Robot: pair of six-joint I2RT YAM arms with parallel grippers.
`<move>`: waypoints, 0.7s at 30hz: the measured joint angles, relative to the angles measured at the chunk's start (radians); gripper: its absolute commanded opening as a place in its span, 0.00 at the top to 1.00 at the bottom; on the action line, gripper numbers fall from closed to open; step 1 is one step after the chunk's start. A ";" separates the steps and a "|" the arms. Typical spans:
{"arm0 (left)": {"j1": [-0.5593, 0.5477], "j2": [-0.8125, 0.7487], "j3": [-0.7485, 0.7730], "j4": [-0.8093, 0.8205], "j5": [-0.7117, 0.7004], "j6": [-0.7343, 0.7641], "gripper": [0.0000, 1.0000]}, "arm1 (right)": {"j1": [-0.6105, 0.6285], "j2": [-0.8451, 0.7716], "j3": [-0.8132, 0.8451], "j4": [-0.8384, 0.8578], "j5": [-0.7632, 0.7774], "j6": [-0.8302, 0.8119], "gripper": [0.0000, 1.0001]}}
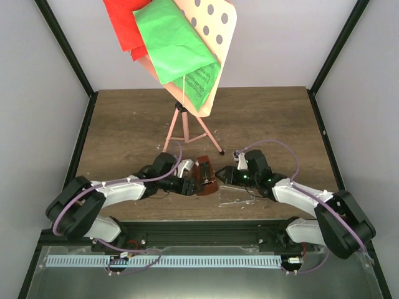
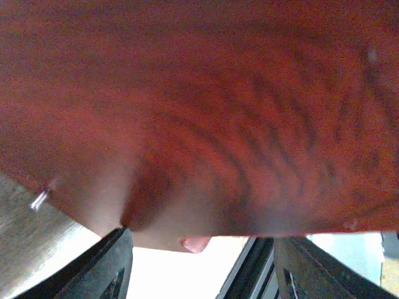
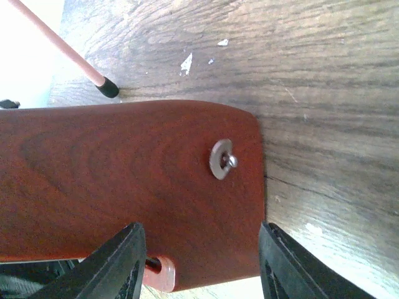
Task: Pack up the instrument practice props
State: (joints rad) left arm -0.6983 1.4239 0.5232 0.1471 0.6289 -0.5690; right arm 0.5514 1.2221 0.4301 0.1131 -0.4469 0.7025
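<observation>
The reddish-brown metronome (image 1: 204,176) lies low on the table between my two grippers. It fills the left wrist view (image 2: 199,112), blurred and right at the tips of my left gripper (image 2: 199,233) (image 1: 189,185), whose fingers stand apart; a grip cannot be made out. My right gripper (image 1: 220,177) (image 3: 199,227) is open over the metronome's face (image 3: 124,187), which carries the winding key (image 3: 221,159); one finger is over the face and the other just past its end. The pink tripod music stand (image 1: 187,128) stands behind, with the green sheet (image 1: 174,43) and red sheet (image 1: 124,22) on its desk.
A clear plastic piece (image 1: 240,198) lies on the wooden table (image 1: 280,124) just right of the metronome, under my right arm. One black-tipped stand leg (image 3: 107,87) ends close to the metronome. Black frame posts and white walls enclose the table.
</observation>
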 measured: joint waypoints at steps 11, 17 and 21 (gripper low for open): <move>-0.040 -0.142 -0.082 -0.040 -0.059 0.009 0.21 | 0.019 0.074 0.062 0.024 -0.047 -0.059 0.36; -0.043 -0.383 -0.066 -0.183 -0.142 0.071 0.17 | 0.000 -0.027 0.058 -0.021 -0.023 -0.061 0.15; -0.045 -0.537 0.005 -0.289 -0.193 0.116 0.20 | -0.087 -0.179 0.042 -0.082 0.007 -0.064 0.04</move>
State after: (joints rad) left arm -0.7437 0.8867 0.5278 -0.1417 0.4355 -0.4530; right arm 0.4648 1.0435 0.4717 0.0315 -0.4397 0.6384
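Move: The brown instrument stands between the two hands: its middle is about 4 cm to the left hand's right and 3 cm ahead, and about 4 cm to the right hand's left and 2 cm back, slightly lower than both. From the right hand, the clear frame lies some 6 cm right and 5 cm back, and the tripod's right foot about 11 cm ahead and 2 cm right, both roughly 7 cm lower. The brown instrument is nudged between the half-open grippers, the left hand drawing back about 2 cm while the right presses 2 cm leftward against its side. Then both open wider and come free: the left rises some 10 cm, drifting left and rolling about 20 degrees, while the right lifts and swings away to the right and a little forward. ##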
